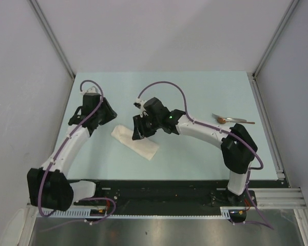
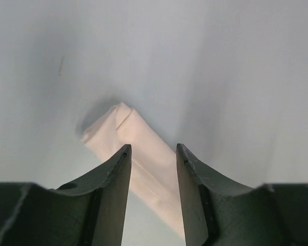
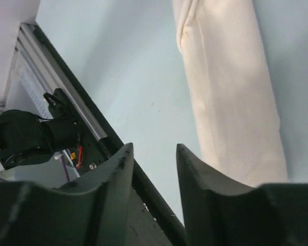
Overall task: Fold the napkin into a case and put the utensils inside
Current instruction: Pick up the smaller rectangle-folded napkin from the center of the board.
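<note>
The napkin is folded into a narrow cream case (image 1: 135, 142) that lies slanted on the pale blue table, left of centre. My left gripper (image 1: 111, 119) hovers by its upper-left end. In the left wrist view the case (image 2: 143, 148) shows past the gripper (image 2: 153, 148), whose jaws stand open around nothing. My right gripper (image 1: 137, 131) hovers over the middle of the case, open. In the right wrist view the case (image 3: 231, 92) runs beside the right finger of the gripper (image 3: 153, 148), with bare table in the gap. The spoon (image 1: 231, 120), with a coppery bowl and brown handle, lies far right.
A black rail (image 3: 72, 97) marks the table's near edge, and the left arm's base (image 3: 20, 138) sits at its left end. Grey walls close in the left, back and right sides. A metal frame strip (image 1: 267, 123) runs along the table's right edge, close to the spoon.
</note>
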Controlling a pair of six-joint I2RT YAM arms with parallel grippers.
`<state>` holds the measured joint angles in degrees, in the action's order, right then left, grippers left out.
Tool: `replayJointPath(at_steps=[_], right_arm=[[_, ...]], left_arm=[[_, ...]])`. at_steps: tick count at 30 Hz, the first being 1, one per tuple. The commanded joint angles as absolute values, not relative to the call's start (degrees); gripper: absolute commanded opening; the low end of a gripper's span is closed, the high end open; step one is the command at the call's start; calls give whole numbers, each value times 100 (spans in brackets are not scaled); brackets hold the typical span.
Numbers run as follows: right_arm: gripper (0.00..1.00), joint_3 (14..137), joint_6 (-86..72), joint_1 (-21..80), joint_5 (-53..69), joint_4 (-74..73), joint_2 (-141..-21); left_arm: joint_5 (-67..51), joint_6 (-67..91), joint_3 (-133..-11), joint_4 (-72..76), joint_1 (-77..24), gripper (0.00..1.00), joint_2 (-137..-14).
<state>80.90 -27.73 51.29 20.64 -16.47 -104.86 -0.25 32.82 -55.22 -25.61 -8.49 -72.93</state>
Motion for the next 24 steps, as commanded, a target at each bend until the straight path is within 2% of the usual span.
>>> replayJointPath(at_steps=[1,4,8,14,24], right_arm=[[48,8901,-1742,5247,1117,-2925,-10783],[60,9367,-1460,5326,766,-3119,-11223],[64,9965,-1187,5633,90,-3480,-11864],[65,10520,-1055,6073,-815,-3831,-12506],[61,10591,-1099,6556,-1388,-3990,-12797]], left_arm=[[1149,3822,-5695,-3146,-800,46,-6601],[1440,3972,-5722,-3392,-791,48,-6425],[1617,4148,-5731,-3726,-756,48,-6381],[1486,4087,-5529,-3665,-607,48,-6284],[1160,4008,-5441,-3551,-439,48,-6240]])
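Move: The folded napkin lies flat below both open grippers, its middle some 5 cm ahead, 2 cm left and 13 cm below the right gripper. It slants across the board: its left end is roughly 10 cm ahead and 10 cm left of the right gripper, its right end about level and 7 cm to the right. From the left gripper, the napkin's middle lies about 5 cm back, 8 cm right and 13 cm down. Ease the right gripper a little forward, then swing it down and back over the napkin's long near edge, sinking about 10 cm in all while the fingers open wider and tilt some 35 degrees steeper. Stop with the tips just above or at that edge. Draw the open left gripper away to the left and slightly back, turning it counter-clockwise. ##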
